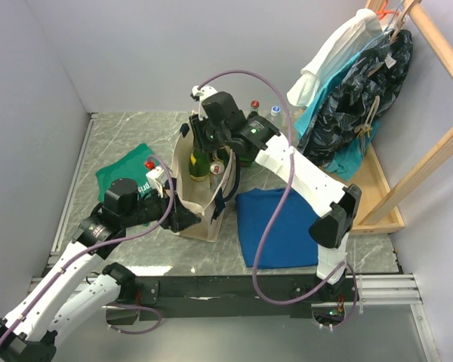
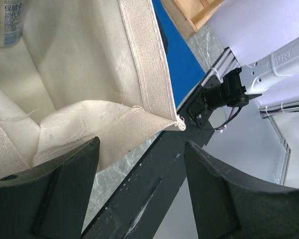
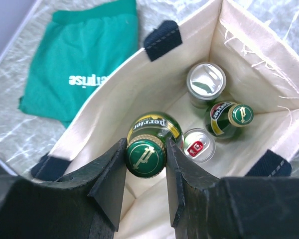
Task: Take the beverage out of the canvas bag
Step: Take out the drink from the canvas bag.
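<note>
The cream canvas bag (image 1: 205, 226) stands upright in the middle of the table with its mouth open. My right gripper (image 3: 145, 149) hangs over the mouth, shut on the cap of a green Perrier bottle (image 3: 152, 124), which is upright and still within the bag's walls (image 3: 114, 94). From above, that gripper (image 1: 204, 142) sits over the bottle (image 1: 198, 166). Deeper inside are a silver can (image 3: 206, 82), a second green bottle (image 3: 229, 118) and a red-tabbed can (image 3: 198, 145). My left gripper (image 2: 139, 149) is open at the bag's near upper rim, one finger (image 2: 74, 164) against the canvas.
A green cloth with white lettering (image 1: 124, 175) lies left of the bag and a flat blue cloth (image 1: 281, 226) lies to its right. Two bottles (image 1: 264, 111) stand behind the bag. A wooden rack with hanging clothes (image 1: 362, 90) fills the far right corner.
</note>
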Available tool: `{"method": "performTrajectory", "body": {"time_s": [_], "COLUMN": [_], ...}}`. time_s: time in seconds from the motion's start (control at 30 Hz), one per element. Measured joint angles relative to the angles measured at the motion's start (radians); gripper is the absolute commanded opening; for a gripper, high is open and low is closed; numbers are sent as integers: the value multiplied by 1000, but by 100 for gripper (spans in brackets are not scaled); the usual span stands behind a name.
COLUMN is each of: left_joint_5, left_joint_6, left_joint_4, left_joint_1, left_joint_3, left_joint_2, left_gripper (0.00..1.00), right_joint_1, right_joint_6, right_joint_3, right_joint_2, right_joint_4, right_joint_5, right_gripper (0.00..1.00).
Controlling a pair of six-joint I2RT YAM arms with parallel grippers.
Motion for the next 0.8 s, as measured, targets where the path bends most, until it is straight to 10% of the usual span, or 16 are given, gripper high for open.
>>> {"method": "performTrajectory", "body": {"time_s": [0.8], "left_joint_5": [-2], "left_joint_6": [0], "left_joint_4": [0], "left_joint_1": [-2], "left_joint_3": [-4], "left_joint_2": [-19], "left_gripper": [77], "right_joint_1": [32], "right_joint_6": [-37], "right_joint_3": [47], "right_joint_2": [-90], "right_joint_4": [-21], "right_joint_5": [-20], "right_gripper": [0]}}
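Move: The green bottle I hold by its cap still hangs in the bag's mouth. The drinks already taken out stand past the bag's right side: from my right hand the standing green bottle is about 16 cm right and 9 cm ahead, the cola bottle 18 cm right and 17 cm ahead, all some 20 cm lower. Inside the bag, the red-logo can is 5 cm right and 2 cm ahead, 24 cm down. From my left hand the standing green bottle is roughly 29 cm ahead and 16 cm right. I keep my right fingers shut on the cap and draw the green bottle up about 6 cm, easing back towards myself by nearly 3 cm. Most of the lift comes at once; I hang almost still briefly, then rise again, fingers tipping up some 5 degrees. My left hand stays at the bag's near end, fingers wide. ##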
